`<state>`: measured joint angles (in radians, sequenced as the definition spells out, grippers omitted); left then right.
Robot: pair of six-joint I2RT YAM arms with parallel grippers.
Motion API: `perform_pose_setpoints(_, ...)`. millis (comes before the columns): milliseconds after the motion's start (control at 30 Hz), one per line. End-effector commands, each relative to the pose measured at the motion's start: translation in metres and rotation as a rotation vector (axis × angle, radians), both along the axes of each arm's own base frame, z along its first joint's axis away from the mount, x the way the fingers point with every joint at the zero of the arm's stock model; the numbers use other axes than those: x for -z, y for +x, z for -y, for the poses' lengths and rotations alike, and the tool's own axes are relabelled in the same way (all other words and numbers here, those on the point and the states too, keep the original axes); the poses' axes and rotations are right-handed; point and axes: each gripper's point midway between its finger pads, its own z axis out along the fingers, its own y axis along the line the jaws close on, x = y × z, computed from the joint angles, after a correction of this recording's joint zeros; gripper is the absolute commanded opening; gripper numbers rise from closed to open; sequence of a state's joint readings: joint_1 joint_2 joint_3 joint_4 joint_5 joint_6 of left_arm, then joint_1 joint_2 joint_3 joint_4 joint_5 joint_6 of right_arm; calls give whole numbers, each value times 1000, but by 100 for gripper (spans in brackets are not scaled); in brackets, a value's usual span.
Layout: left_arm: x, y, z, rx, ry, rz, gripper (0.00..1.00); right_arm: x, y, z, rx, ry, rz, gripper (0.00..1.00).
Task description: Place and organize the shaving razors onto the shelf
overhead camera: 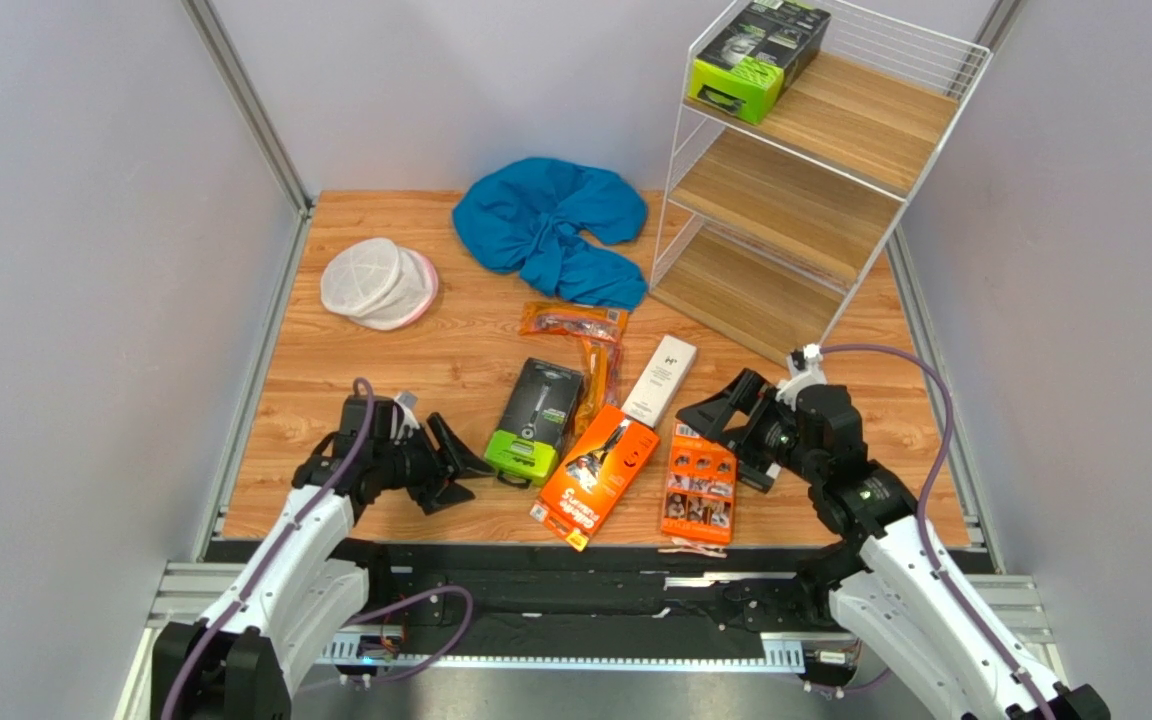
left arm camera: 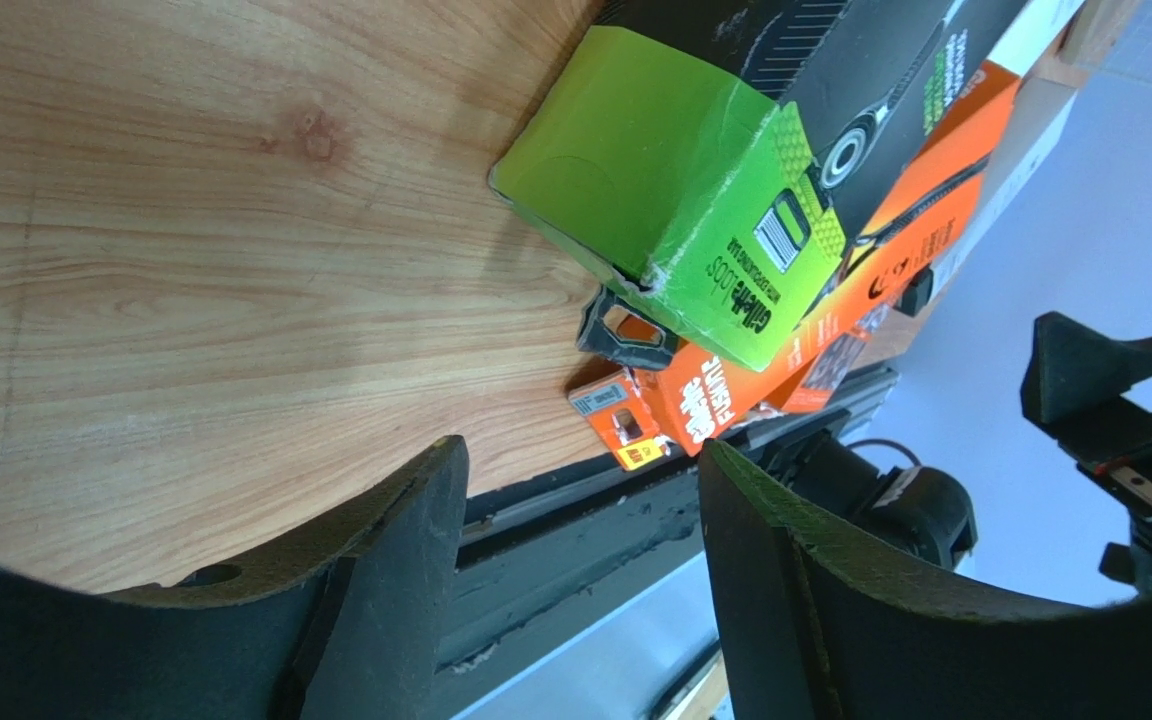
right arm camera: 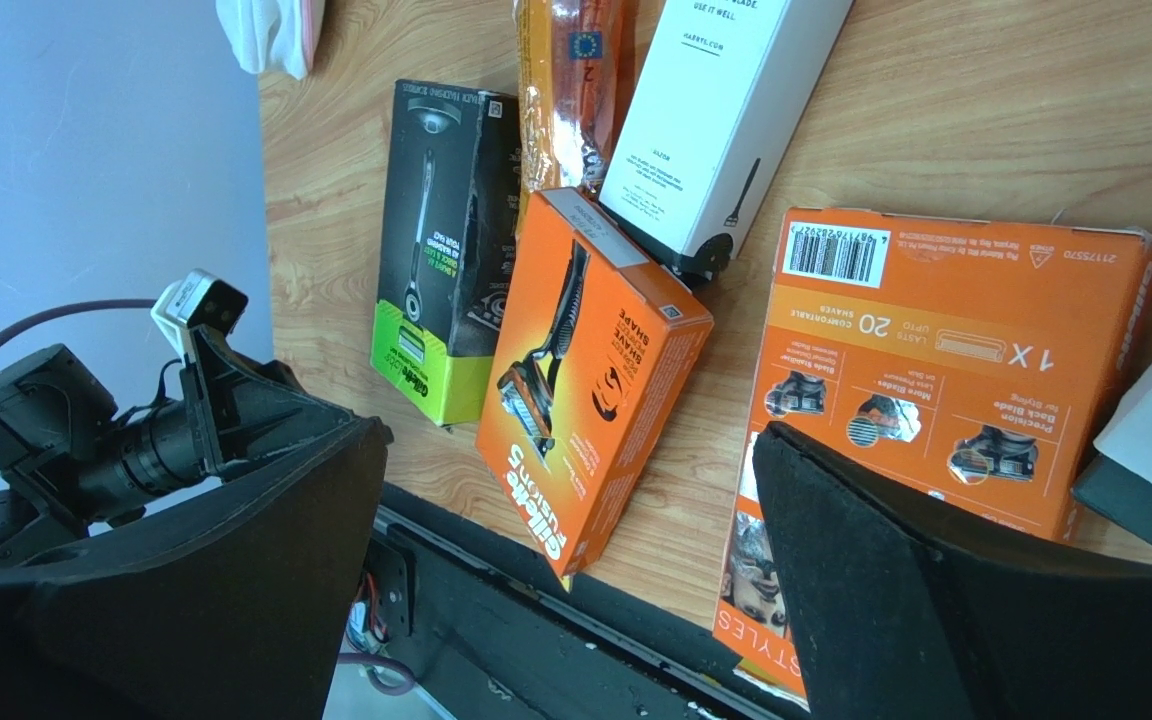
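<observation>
Several shaving razors lie on the table: a lime-green-and-black box, an orange carton, a flat orange carton, a slim white box and a clear orange-trimmed bag. Another green-and-black box sits on the top board of the shelf. My left gripper is open just left of the green box, nothing between its fingers. My right gripper stands open above the flat orange carton, beside the orange carton.
A blue cloth lies crumpled at the back, left of the shelf. A round white mesh pouch rests at the back left. The black rail runs along the near table edge. Grey walls close in both sides.
</observation>
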<state>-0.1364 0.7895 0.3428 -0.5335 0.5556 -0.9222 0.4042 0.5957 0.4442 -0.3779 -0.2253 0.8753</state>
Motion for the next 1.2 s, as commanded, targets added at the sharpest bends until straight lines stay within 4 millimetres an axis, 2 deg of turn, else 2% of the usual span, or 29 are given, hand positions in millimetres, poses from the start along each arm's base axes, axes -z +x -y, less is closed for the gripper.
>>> perform_pose_setpoints(0, 4, 5, 3, 13, 2, 26, 66, -40, 17, -9, 10, 62, 108, 97)
perform_pose_setpoints(167, 8, 13, 3, 37, 36, 29, 61, -43, 19, -14, 0, 78, 106, 97)
perform_pose_setpoints(333, 12, 21, 5, 74, 61, 8, 61, -46, 21, -16, 0, 86, 113, 97)
perform_pose_setpoints(533, 11, 35, 12, 98, 35, 53, 61, -50, 20, -16, 2, 92, 120, 97)
perform_pose_setpoints(733, 10, 42, 18, 119, 7, 95, 61, -50, 18, -14, 7, 87, 117, 97)
perform_pose_setpoints(767, 10, 41, 19, 123, 5, 97, 60, -50, 18, -13, 7, 88, 119, 98)
perform_pose_setpoints(867, 12, 43, 21, 135, -4, 104, 48, -49, 17, -13, 5, 87, 116, 98)
perform_pose_setpoints(967, 14, 44, 24, 151, -20, 110, 40, -49, 17, -13, 4, 83, 115, 98)
perform_pose_setpoints(1167, 20, 45, 29, 171, -35, 125, 41, -48, 18, -13, 7, 82, 114, 98)
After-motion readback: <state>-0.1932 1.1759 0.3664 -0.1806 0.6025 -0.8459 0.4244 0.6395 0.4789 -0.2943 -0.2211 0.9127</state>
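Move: The black-and-green razor box lies about 11 cm ahead of the left gripper and 9 cm to its right, its middle some 3 cm lower; its black hanging tab is nearer, roughly 3 cm ahead and 5 cm right. The orange Gillette box is about 18 cm right and 2 cm ahead, the orange razor bags 18 cm right and 16 cm ahead. From the right gripper the razor box is some 22 cm left, 4 cm ahead and 10 cm below. Lower the left gripper nearly 3 cm towards the table, then slide it level about 3 cm forward and 2 cm right to the tab at the razor box's near end, bringing the fingertips up against that end while narrowing them from two-thirds to under half open. Lift the empty right gripper some 2 cm, easing slightly forward and left. ##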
